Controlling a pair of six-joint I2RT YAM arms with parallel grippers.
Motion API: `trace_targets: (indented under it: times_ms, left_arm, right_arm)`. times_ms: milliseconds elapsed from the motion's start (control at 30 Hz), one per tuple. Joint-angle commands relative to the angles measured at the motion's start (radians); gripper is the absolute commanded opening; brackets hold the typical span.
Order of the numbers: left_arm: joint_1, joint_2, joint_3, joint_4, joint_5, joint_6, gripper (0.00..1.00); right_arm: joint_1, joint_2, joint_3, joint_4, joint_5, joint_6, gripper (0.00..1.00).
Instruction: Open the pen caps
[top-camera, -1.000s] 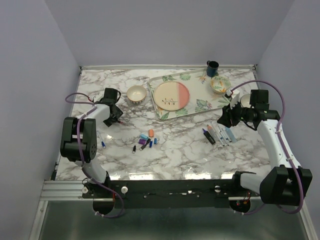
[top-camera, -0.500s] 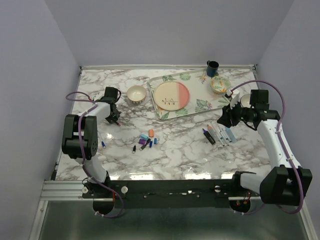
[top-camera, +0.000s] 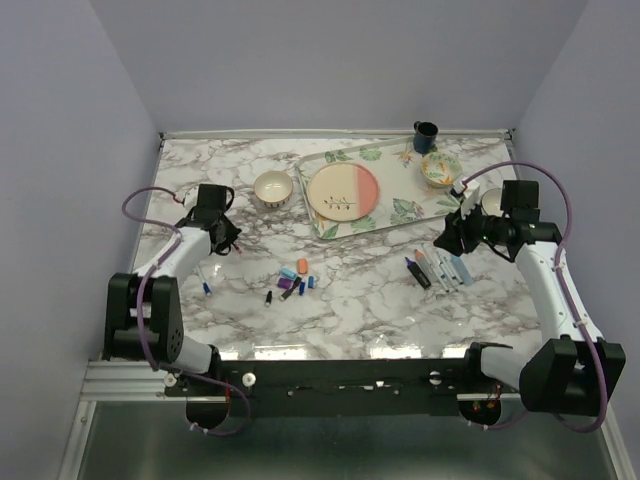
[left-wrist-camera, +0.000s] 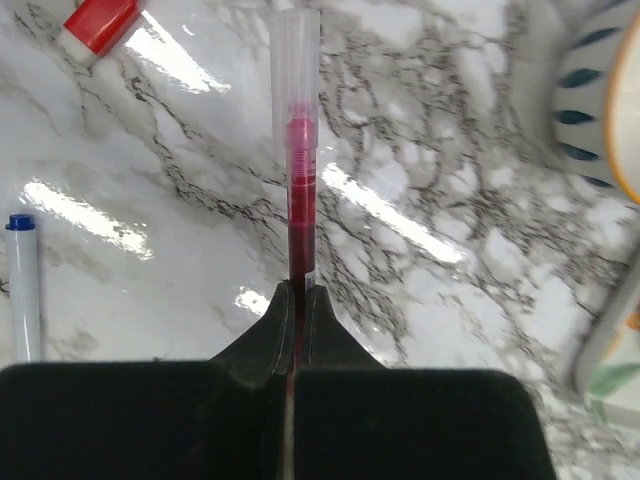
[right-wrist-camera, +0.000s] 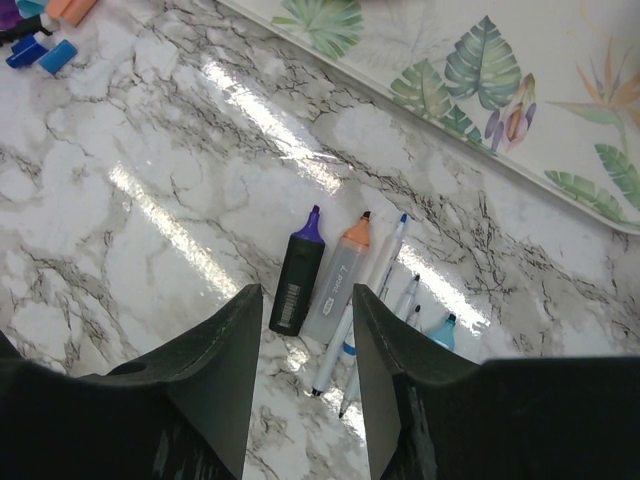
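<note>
In the left wrist view my left gripper (left-wrist-camera: 297, 290) is shut on a thin red pen (left-wrist-camera: 299, 200) that points away from me, its clear cap (left-wrist-camera: 295, 70) on the far end just above the marble. From above, the left gripper (top-camera: 222, 240) sits left of the cream bowl. Loose pen caps (top-camera: 292, 280) lie in a cluster mid-table. My right gripper (right-wrist-camera: 305, 300) hangs open above a row of uncapped pens (right-wrist-camera: 340, 275); the same pens (top-camera: 437, 268) lie at the right in the top view.
A red marker piece (left-wrist-camera: 100, 22) and a white blue-tipped pen (left-wrist-camera: 22, 285) lie near the left gripper. A cream bowl (top-camera: 272, 187) stands beside a floral tray (top-camera: 400, 210) holding a plate (top-camera: 343, 192) and a small bowl (top-camera: 440, 168). A dark mug (top-camera: 425, 135) stands at the back.
The left gripper has shut on the red pen, and the left arm's elbow has swung out to the left. The right arm has not moved.
</note>
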Motion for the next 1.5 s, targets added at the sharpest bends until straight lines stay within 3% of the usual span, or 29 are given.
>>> trace_targets:
  times_ms: [0,133,267,467,600,833,1067,1467]
  left_arm:
    - [-0.003,-0.218,-0.157,0.211,0.182,0.066,0.00]
    - [-0.008,-0.415,-0.296,0.362,0.399,0.044,0.00]
    - [-0.035,-0.552,-0.389,0.449,0.501,0.005,0.00]
    - [-0.126,-0.739,-0.480,0.540,0.549,-0.047,0.00]
    - [-0.282,-0.798,-0.518,0.615,0.514,-0.079,0.00]
    - [-0.543,-0.786,-0.546,0.767,0.377,-0.085,0.00]
    - [-0.732,-0.703,-0.514,0.851,0.253,-0.027,0.00]
    - [-0.913,-0.525,-0.436,0.959,0.115,0.042,0.00]
  right_arm:
    - [0.006,-0.040,-0.015,-0.013,-0.063,-0.025,0.49]
    - [0.006,-0.066,-0.023,-0.012,-0.099,-0.037,0.49]
    - [0.006,-0.096,-0.034,-0.009,-0.150,-0.054,0.49]
    - [0.005,-0.150,-0.051,-0.010,-0.227,-0.086,0.49]
    - [0.005,-0.178,-0.066,-0.009,-0.293,-0.095,0.49]
    - [0.005,-0.185,-0.063,-0.015,-0.339,-0.092,0.50]
    - [0.003,-0.179,-0.043,-0.028,-0.376,-0.057,0.50]
    - [0.003,-0.181,-0.035,-0.006,-0.581,0.084,0.53]
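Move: The left hand already holds the capped red pen a few centimetres above the table. The open right gripper, where the pen is headed, is roughly 52 cm to its right, 6 cm nearer the base and 11 cm higher. The loose caps lie about 13 cm right of the left hand and 13 cm back, 4 cm below it. The uncapped pens lie almost straight beneath the right gripper, some 15 cm down; from it the red pen is about 52 cm left, 8 cm ahead and 10 cm lower. Keeping its shut pinch on the red pen, the left hand heads for the right gripper, lifting steeply first and then sweeping some 28 cm right and 17 cm back while rising about 16 cm in all. It swings clockwise and levels out until the fingers point across to the right. The right hand, still open, eases about 6 cm each up, left and back, turning slightly counter-clockwise to meet it. ##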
